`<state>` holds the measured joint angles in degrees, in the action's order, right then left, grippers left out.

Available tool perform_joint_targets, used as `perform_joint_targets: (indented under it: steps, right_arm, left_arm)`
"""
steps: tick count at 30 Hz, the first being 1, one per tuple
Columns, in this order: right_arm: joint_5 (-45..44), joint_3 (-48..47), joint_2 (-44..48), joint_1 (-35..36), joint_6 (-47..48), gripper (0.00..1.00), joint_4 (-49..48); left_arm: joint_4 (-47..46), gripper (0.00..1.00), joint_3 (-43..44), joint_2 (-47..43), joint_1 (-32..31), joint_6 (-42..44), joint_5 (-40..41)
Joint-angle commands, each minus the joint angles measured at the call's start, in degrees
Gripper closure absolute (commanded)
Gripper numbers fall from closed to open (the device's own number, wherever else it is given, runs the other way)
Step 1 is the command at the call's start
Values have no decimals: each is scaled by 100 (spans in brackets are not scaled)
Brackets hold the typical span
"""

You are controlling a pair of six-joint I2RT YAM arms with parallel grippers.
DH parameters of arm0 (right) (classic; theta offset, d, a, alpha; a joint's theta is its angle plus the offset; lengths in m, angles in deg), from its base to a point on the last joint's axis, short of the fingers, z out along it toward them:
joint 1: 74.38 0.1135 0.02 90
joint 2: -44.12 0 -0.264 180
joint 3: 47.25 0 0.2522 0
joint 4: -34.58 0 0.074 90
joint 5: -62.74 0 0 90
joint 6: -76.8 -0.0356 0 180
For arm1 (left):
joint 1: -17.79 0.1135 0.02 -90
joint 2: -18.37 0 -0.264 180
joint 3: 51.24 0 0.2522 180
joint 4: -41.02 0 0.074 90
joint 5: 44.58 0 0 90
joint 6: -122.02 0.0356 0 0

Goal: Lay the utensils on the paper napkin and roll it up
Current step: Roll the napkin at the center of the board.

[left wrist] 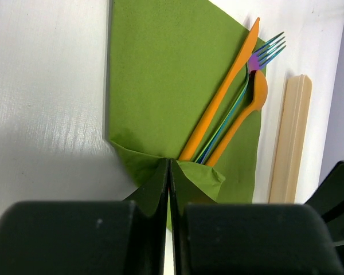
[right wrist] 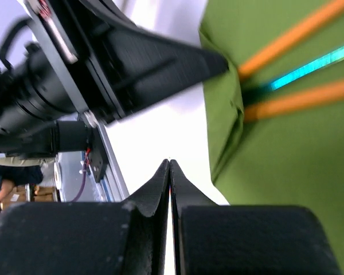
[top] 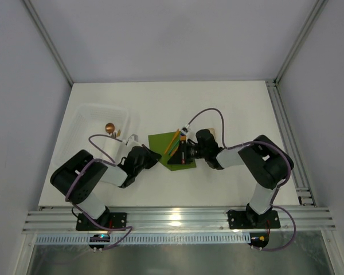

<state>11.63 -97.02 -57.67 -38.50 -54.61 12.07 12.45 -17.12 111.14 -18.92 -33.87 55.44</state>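
Observation:
The olive-green paper napkin point(top: 160, 143) point(left wrist: 160, 74) point(right wrist: 286, 172) lies mid-table. The utensils point(top: 173, 140) lie side by side on it: an orange knife point(left wrist: 223, 91), an iridescent fork point(left wrist: 264, 54) and an orange spoon point(left wrist: 258, 91). One napkin corner is folded up over their handle ends. My left gripper point(top: 156, 156) point(left wrist: 169, 162) is shut, its tips pressed against that folded corner. My right gripper point(top: 182, 156) point(right wrist: 169, 161) is shut with nothing in it, over the napkin just inside its edge. The left gripper's fingers point(right wrist: 178, 57) show in the right wrist view, touching the fold.
A clear plastic tray point(top: 86, 117) at the back left holds a copper-coloured spoon-like piece point(top: 110, 127). A beige strip point(left wrist: 290, 137) lies on the table just beyond the napkin. Aluminium rails point(top: 172, 220) run along the near edge and the right side.

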Motion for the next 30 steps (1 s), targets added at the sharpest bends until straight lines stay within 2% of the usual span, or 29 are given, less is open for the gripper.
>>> perform_joint_targets:
  steps: [1, 11, 30]
  right_arm:
    - [-75, -512, 38, -2, 221, 96, 235]
    - [-128, -1469, -867, -2, 159, 96, 296]
    - [-347, -1558, -1298, -248, 379, 96, 428]
  left_arm:
    - [655, 100, 91, -136, -82, 278, 211]
    - [849, 100, 152, -286, -187, 287, 237]
    - [945, 100, 144, -383, -284, 296, 316]
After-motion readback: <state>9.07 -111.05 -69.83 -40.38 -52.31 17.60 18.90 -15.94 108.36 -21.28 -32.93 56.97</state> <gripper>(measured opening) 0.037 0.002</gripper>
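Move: The right gripper, shut, hovers over the near side of the napkin. The folded napkin edge over the knife handle lies some 6 cm ahead, 2 cm left and 3 cm below. The knife's middle is about 13 cm straight ahead, the spoon's about 12 cm ahead and 2 cm right, both 4 cm lower. The left gripper's tip is about 6 cm ahead, 5 cm left and 3 cm lower; from it, that edge lies level ahead, 2 cm right and 1 cm below. The right gripper's shut tips come down onto the napkin's folded edge by the knife handle, right beside the left tip, after rising about 2 cm, swinging some 6 cm forward and a little left, then sinking over 4 cm from the top of that arc. The left gripper, also shut, keeps its tip on the fold, easing back about 1 cm. ##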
